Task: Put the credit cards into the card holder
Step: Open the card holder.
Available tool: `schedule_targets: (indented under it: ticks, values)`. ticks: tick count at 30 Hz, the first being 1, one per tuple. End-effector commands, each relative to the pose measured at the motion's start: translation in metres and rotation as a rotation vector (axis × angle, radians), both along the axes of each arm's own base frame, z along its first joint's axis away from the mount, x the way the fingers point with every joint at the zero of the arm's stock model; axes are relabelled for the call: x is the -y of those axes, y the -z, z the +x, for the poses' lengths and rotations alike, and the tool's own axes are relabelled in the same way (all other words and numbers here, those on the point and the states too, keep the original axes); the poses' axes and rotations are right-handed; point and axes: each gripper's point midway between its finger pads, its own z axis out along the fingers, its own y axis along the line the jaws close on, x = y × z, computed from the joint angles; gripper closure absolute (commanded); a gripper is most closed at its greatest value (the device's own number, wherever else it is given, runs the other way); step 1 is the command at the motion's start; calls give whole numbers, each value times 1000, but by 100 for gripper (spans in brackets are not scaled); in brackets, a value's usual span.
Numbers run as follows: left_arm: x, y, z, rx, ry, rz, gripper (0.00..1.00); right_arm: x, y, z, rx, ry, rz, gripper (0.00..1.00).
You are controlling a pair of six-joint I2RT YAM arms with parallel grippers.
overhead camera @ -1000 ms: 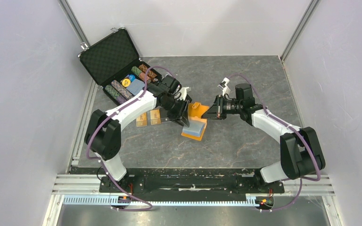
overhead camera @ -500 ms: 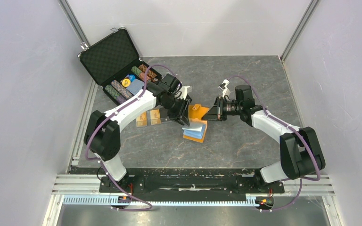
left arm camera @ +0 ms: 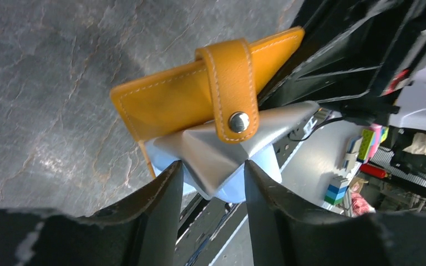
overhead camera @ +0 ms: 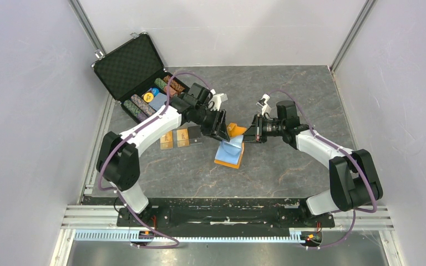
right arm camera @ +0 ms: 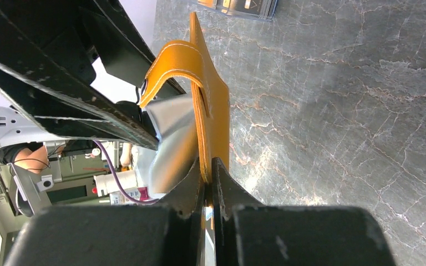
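The orange card holder (overhead camera: 230, 156) is held open above the table, its light blue lining up and its snap flap (left arm camera: 230, 83) raised. My right gripper (overhead camera: 248, 134) is shut on the flap's orange edge (right arm camera: 213, 100), holding it upright. My left gripper (left arm camera: 212, 164) stands open just left of the flap. A corner of the pale grey-blue lining (left arm camera: 222, 147) lies between its fingertips. Two gold-tan credit cards (overhead camera: 175, 138) and a black one (overhead camera: 195, 133) lie flat on the table left of the holder, under the left forearm. They show at the top edge of the right wrist view (right arm camera: 238, 5).
A black foam-lined chip case (overhead camera: 130, 66) stands open at the back left, with rows of chips (overhead camera: 155, 97) in its tray, close behind the left arm. Frame posts and white walls bound the grey stone table (overhead camera: 288, 166).
My left gripper has widened and moved up and away from the holder's lower half toward the flap. The holder has shifted slightly. My right gripper kept its grip.
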Motion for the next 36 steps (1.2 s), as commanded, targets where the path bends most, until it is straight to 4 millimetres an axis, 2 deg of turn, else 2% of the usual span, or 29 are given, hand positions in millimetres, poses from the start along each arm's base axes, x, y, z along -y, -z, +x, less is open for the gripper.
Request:
schedule_targets:
  ticks: [1, 11, 19, 25, 31, 36]
  values:
    - [21, -44, 7, 46, -16, -204, 47, -3, -10, -4, 38, -27, 25, 100]
    - [13, -40, 18, 9, -108, -298, 35, -5, -16, -3, 3, -21, 45, 100]
    - [3, -17, 19, 15, -115, -223, 37, -9, -30, 1, -10, -20, 76, 100]
    - [-8, -3, 31, 74, -150, -119, 38, -10, -34, 1, -11, -26, 85, 100]
    - [-3, 7, 42, 81, -141, -102, 35, -10, -42, -1, 15, -41, 103, 100]
    - [10, -2, 41, 93, -78, -228, 29, -11, -50, -1, 35, -46, 121, 100]
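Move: The half-open left fingers are at the open card holder's inner sleeves, whose middle is about 2 cm to the right, 3 cm back and 3 cm below. The black card lies on the table some 12 cm to the left and 1 cm ahead, the nearer orange card about 16 cm left and level, both roughly 10 cm below. From the right hand, already pinching the holder, the sleeves lie about 5 cm left, 4 cm back and 3 cm below. Left hand goes about 3 cm forward, rising then sinking, fingers opening by the sleeves; right keeps its pinch. ##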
